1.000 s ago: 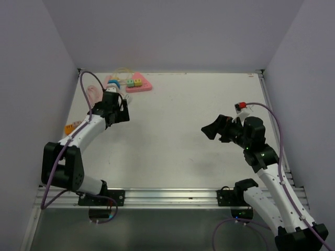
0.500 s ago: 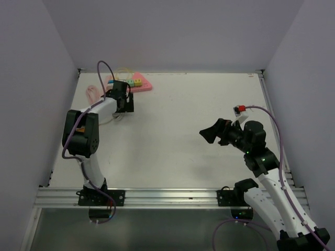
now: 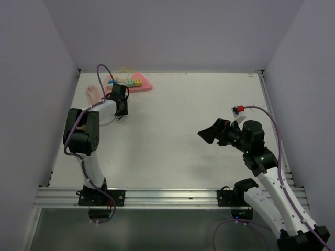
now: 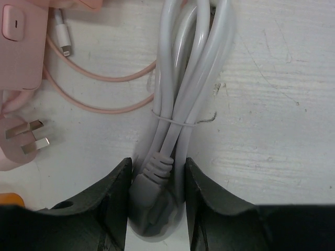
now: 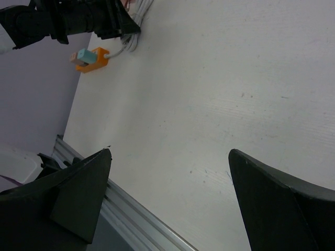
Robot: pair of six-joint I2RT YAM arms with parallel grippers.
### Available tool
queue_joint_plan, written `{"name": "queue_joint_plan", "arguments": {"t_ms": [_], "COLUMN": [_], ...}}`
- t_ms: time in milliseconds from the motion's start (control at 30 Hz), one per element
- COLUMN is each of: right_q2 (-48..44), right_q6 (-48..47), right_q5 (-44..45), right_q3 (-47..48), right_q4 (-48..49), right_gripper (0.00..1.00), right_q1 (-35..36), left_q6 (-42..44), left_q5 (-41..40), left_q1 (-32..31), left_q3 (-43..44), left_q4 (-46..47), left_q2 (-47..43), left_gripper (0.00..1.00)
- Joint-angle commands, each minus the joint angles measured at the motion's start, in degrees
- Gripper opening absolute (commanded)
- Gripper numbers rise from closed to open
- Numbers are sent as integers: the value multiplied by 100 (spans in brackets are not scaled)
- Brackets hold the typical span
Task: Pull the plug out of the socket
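In the left wrist view a white plug (image 4: pixel 153 180) with a ribbed collar lies on the table at the end of a tied bundle of white cable (image 4: pixel 180 89). My left gripper (image 4: pixel 157 164) is shut on the plug, with one strand of the cable pinched in beside it. From above, the left gripper (image 3: pixel 119 98) sits near the back left of the table. Which thing is the socket I cannot tell. An orange block (image 5: pixel 91 58) with a teal piece on it lies where a white cable ends. My right gripper (image 3: pixel 210 134) hangs open over bare table, its jaws (image 5: pixel 170 157) holding nothing.
A pink cable (image 4: pixel 99 78), a pink adapter (image 4: pixel 20 44) and a pink three-pin plug (image 4: pixel 23 140) lie left of the bundle. A pink triangular board (image 3: pixel 137 82) with coloured blocks stands at the back. The metal rail (image 3: pixel 167 196) runs along the near edge.
My left arm lowered its gripper toward the table. Its jaws then went from wide open to shut on the white plug. The right gripper drifted slightly left.
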Motion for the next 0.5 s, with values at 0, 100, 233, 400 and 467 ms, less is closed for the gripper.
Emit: {"name": "queue_joint_plan", "arguments": {"t_ms": [0,100,233,400,467], "right_q2": [-25,-69,-157,-280,-341], "right_q6": [193,229,176,-17,-78], "right_q5": [-228,-245,-202,-17,88], "right_q3": [-15,-15,29,169,240], "right_q4": [248,248,100,-199,-279], "right_gripper": [99,99,99,99,99], "right_q1": [15,15,23,6,15], "left_q6": [-236,-341,-578,-956,-1141], "left_q5": [270,331,463,753,815], "left_q1": [-96,-332,-806,-1807,-2125], "left_q3": [-155,-251,-375,-375,-270], "left_q4": [-177,-283,-336,-301,-266], "left_q2": [-221,-370,-590,-740,-696], "left_gripper": [3,0,0,0,0]}}
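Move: The white cable bundle is already gripped near its back end by the left hand, with open table about 14 cm to the right and 7 cm back. The pink plug lies some 10 cm left, nearly level; the orange strip about 18 cm left and 8 cm back; the pink triangular strip about 17 cm ahead and 8 cm right. From the right hand, the bundle lies some 25 cm ahead, 37 cm left and 20 cm below. The white cable bundle, still pinched between the left fingers, is drawn low across the table to the right, about 13 cm, and some 6 cm back towards the robot, away from the pink plug and the pink triangular strip into open space. The pull starts slowly and quickens to the end, the left hand swinging clockwise roughly 15 degrees as it keeps its hold. ##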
